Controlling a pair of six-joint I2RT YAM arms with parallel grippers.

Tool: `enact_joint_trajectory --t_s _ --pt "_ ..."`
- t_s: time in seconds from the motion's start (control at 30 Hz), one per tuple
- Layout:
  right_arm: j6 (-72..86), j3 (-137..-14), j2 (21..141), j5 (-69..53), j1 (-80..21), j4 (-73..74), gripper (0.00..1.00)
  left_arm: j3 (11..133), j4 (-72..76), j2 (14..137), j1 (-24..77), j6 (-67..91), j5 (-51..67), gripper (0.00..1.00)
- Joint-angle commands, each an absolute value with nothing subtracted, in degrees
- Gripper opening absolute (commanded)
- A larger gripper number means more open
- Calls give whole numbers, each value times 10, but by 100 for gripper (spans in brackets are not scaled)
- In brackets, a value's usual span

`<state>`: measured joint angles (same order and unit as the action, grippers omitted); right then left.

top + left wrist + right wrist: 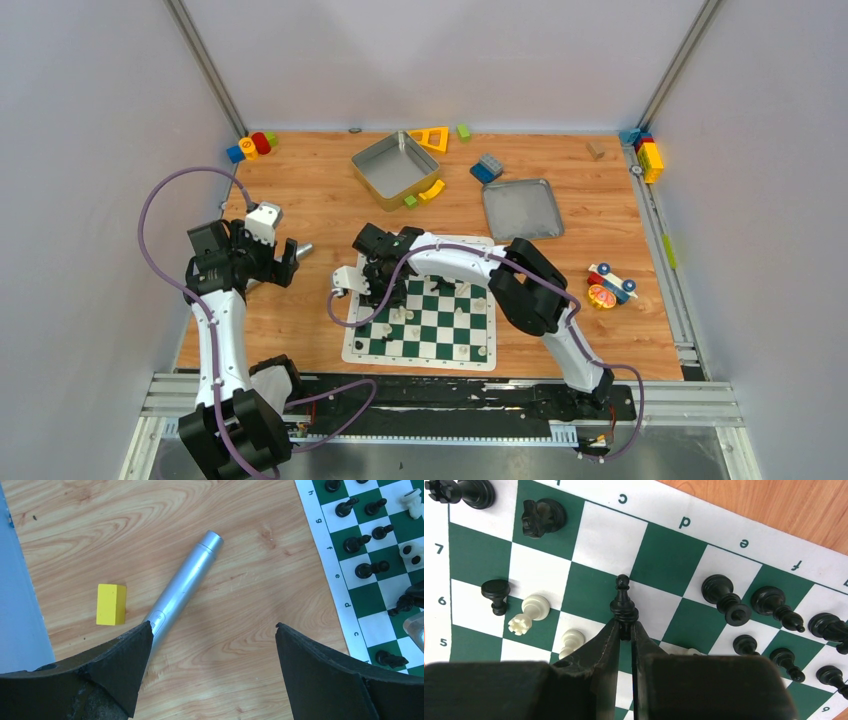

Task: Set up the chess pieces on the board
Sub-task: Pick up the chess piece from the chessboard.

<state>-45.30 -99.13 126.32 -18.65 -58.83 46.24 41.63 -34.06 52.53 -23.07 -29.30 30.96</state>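
The board (352,350) is a green and white checked mat with a cream border, also seen in the right wrist view (724,530) and the left wrist view (330,570). My right gripper (625,627) is shut on the lower end of a slim black chess piece (624,600) with a small round knob, over the board's left part (378,270). Other black chess pieces (724,600) stand upright to its right. White ones (526,612) lie to its left. My left gripper (214,627) hangs open over bare wood left of the board (280,245), holding nothing.
A silver cylinder (182,587) lies under my left finger, with a yellow block (111,604) beside it. Two grey metal trays (392,150) (520,208) sit behind the board. A toy car (608,287) stands to its right. Coloured blocks (252,146) line the far edge.
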Motion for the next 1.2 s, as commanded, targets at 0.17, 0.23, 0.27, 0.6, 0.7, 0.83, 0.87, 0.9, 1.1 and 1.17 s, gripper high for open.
enact_joint_trajectory --t_s 0.17,0.23,0.27,0.6,0.7,0.83,0.87,0.9,1.1,1.17 --pt "-437 -983 1229 -189 -580 450 5 430 -351 520 -236 -328 358 100" --pt "-427 -984 1221 -196 -575 451 4 431 -354 517 -235 -334 375 100" --pt "-423 -984 1217 -201 -572 452 3 433 -355 516 -235 -340 381 99" --pt "-372 -969 1146 -266 -536 454 1 463 -421 519 -236 -429 568 91" --pt "-353 -964 1125 -294 -520 451 1 471 -451 518 -231 -471 655 87" --pt "-327 -953 1100 -319 -502 440 1 489 -461 518 -174 -473 667 83" --pt "-322 -951 1092 -325 -498 437 1 490 -459 519 -143 -471 657 82" --pt "-318 -948 1086 -330 -494 435 1 492 -452 520 -128 -467 652 81" --pt "-299 -937 1060 -365 -478 425 0 495 -410 541 -13 -472 646 74" --pt "-295 -934 1056 -372 -474 423 0 501 -406 557 27 -478 646 71"
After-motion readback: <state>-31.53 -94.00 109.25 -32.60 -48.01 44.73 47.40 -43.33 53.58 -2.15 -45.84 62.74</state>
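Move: The black chess piece, already pinched in the right pads, lies about 22 cm to the left hand's right, 4 cm back and 12 cm below it. From the right hand, the open left gripper is some 23 cm left, 4 cm ahead and 12 cm up. Around the right hand, roughly 1 cm below it, the black piece on e8 stands 4 cm ahead and 4 cm left, the black knight 5 cm back and 4 cm left, and the white rook 5 cm straight back. Straight up off the board goes the right hand, about 11 cm, drifting a little right and forward as it tilts and turns clockwise, its pads keeping their pinch on the black piece. The left hand sweeps right towards that piece, some 17 cm, also rising and drawing back slightly, swinging about 50 degrees clockwise while its empty fingers close partway. ##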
